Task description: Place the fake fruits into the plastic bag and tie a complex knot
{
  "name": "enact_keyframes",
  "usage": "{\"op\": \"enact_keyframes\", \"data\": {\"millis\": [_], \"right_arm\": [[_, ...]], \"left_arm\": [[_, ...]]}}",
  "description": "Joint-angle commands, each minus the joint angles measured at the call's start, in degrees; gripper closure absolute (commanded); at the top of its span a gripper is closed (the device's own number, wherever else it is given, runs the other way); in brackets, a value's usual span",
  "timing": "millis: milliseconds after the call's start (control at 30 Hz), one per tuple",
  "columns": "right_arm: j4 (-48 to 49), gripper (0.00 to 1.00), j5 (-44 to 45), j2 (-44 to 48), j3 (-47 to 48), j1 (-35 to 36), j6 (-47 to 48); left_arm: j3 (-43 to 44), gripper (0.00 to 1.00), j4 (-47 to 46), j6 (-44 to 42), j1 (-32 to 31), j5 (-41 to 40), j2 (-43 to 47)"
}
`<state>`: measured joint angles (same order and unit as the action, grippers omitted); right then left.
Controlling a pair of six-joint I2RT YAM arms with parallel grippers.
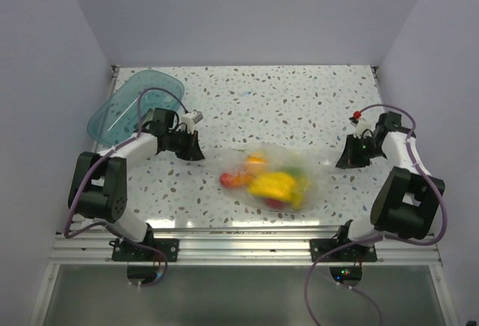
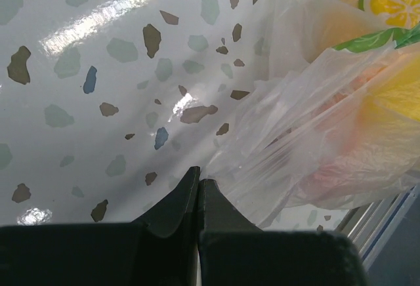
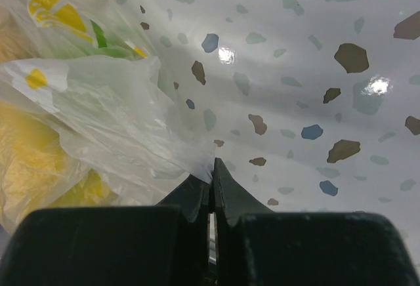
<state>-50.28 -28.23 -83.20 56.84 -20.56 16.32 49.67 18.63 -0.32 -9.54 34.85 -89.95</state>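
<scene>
The plastic bag [image 1: 305, 170] lies in the middle of the table with the fake fruits inside: a yellow banana bunch [image 1: 274, 185], a red piece [image 1: 227, 180] and an orange one [image 1: 256, 163]. My left gripper [image 1: 197, 154] sits low at the bag's left side. In the left wrist view it [image 2: 198, 176] is shut, and the pleats of the bag [image 2: 295, 148] run into its tips. My right gripper [image 1: 345, 163] is at the bag's right side. It [image 3: 212, 163] is shut on a gathered corner of the bag [image 3: 111, 122]. Yellow fruit [image 3: 33, 161] shows through the film.
A teal translucent tray [image 1: 138, 102] stands tilted at the back left, behind the left arm. Grey walls close the table on three sides. An aluminium rail [image 1: 239, 247] runs along the near edge.
</scene>
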Motion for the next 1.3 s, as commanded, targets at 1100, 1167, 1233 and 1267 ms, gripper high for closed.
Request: {"op": "enact_keyframes", "data": {"millis": [1100,1167,1233,1267], "right_arm": [[6.42,1.00,-5.35,27.21,9.34,19.92,19.90],[6.95,1.00,-4.91,26.86,8.91,24.22,19.20],[7.48,1.00,-4.29,26.25,8.47,26.79,17.97],[8.35,1.00,-4.29,26.16,8.29,29.32,17.35]], "left_arm": [[23.89,1.00,1.24,-3.03,-18.67,-7.88,7.25],[24.16,1.00,-1.82,-0.05,-19.46,-4.02,6.64],[23.98,1.00,-4.73,4.26,-19.90,0.63,6.28],[23.81,1.00,-7.97,7.40,-20.08,1.79,6.02]]}}
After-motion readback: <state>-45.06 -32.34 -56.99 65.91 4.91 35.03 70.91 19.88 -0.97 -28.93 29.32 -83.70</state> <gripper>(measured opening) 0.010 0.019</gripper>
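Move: Each gripper keeps one end of the plastic bag's mouth pinched shut; the fruit-filled bag lies between them. Its middle is some 20 cm to the left hand's right and 7 cm back, or 23 cm to the right hand's left and 5 cm back, a few centimetres lower than both. From the left hand, the red fruit is about 10 cm right and 7 back, the bananas 24 right and 9 back, and the empty blue basin 21 left and 17 ahead. After sinking another centimetre or so, both arms lift their pinched ends of the bag mouth fast, to roughly 17 cm above where they began, bowing a few centimetres forward and mostly back again on the way. Near the top they swing in towards each other, the left hand going about 12 cm right and the right hand about as far left, fingers tipping up out of their downward point (left some 25 to 30 degrees, right nearer 50), while the left wrist turns a little clockwise and the right plainly counter-clockwise; both grips stay shut. ##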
